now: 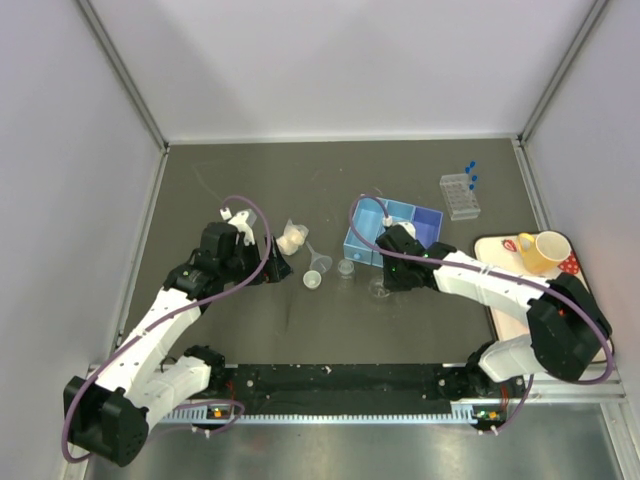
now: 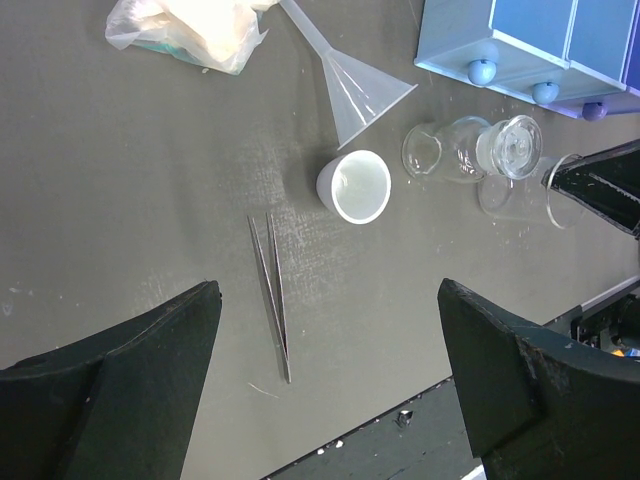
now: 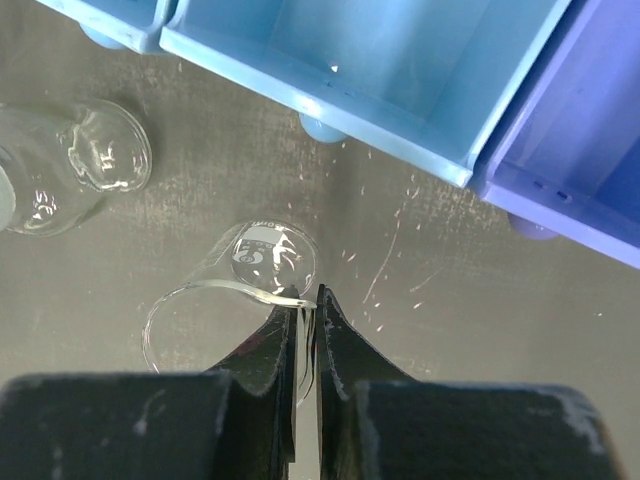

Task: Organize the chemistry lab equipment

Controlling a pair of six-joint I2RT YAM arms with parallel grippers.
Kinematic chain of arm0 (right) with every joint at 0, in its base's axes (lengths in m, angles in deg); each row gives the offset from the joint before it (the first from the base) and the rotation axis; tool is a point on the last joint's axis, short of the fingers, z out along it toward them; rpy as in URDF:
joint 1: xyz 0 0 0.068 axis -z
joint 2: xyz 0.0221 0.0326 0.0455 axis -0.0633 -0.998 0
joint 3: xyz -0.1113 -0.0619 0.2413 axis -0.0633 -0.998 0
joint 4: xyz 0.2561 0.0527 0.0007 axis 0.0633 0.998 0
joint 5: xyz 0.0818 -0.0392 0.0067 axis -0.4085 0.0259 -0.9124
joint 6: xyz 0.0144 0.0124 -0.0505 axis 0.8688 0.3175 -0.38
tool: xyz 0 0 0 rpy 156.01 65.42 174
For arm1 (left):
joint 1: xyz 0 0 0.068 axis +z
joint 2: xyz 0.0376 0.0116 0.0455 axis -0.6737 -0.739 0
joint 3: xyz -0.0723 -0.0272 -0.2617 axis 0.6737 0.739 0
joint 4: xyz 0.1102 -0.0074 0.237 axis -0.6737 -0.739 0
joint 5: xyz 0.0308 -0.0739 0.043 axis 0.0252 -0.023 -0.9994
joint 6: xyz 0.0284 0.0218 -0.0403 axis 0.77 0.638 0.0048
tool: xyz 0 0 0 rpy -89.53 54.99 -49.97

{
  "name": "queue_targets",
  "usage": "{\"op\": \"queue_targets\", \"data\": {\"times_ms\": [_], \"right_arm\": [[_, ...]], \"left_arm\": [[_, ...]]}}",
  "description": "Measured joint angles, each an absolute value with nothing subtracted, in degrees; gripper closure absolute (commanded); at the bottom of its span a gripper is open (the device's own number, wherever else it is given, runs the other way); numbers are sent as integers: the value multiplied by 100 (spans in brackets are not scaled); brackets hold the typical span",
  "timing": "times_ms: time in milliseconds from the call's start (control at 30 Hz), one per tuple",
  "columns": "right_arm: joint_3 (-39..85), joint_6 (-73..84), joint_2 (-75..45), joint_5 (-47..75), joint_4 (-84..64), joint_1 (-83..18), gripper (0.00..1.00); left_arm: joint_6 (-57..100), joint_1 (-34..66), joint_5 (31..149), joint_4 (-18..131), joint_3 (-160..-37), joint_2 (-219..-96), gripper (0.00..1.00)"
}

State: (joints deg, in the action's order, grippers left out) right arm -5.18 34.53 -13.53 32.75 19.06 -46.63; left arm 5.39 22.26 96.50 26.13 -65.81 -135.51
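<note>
A small clear beaker (image 3: 215, 305) stands on the dark table just in front of the blue bin (image 3: 350, 60). My right gripper (image 3: 310, 300) is shut on the beaker's thin rim wall, one finger inside and one outside. A clear flask (image 3: 70, 165) lies to its left. My left gripper (image 2: 328, 295) hangs open above metal tweezers (image 2: 272, 290), holding nothing. Beyond them are a small white cup (image 2: 355, 185), a clear funnel (image 2: 355, 85) and the flask (image 2: 455, 150). The holed tube rack (image 1: 460, 195) with blue-capped test tubes stands at the back right.
A crumpled plastic bag (image 1: 292, 238) lies behind the funnel (image 1: 320, 262). A patterned tray (image 1: 500, 300) with a yellow mug (image 1: 545, 250) sits at the right edge. The blue bin (image 1: 395, 230) has several compartments. White walls enclose the table on three sides.
</note>
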Motion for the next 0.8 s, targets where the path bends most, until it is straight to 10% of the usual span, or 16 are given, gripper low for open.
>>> {"op": "queue_targets", "data": {"times_ms": [800], "right_arm": [[1666,2938,-544,4235,3585,-3553,100]], "left_arm": [[544,2226,9787,2622,-6581,-13518,5]]}}
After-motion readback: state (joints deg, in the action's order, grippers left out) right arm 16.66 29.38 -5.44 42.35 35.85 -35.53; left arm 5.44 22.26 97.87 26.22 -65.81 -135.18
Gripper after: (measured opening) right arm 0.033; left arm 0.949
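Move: In the right hand, already pinched by its rim, stands the glass beaker. The box's purple section lies some 9 cm ahead of this hand and 7 cm to its right, about 4 cm lower; the middle blue section is about 10 cm ahead and 1 cm right, the stoppered bottle 3 cm ahead and 8 cm left, the tube rack roughly 20 cm ahead and 16 cm right. From the left hand, the purple section is about 9 cm ahead, 30 cm right and 12 cm lower. Lifting the beaker off the table, the right hand goes almost straight up about 15 cm, then levels off and swings forward and right, some 7 cm each way, out over the front of the box near the purple section. The closed fingers keep their pinch on the rim while the wrist tilts their tips outward about 15 degrees and turns slightly clockwise. ##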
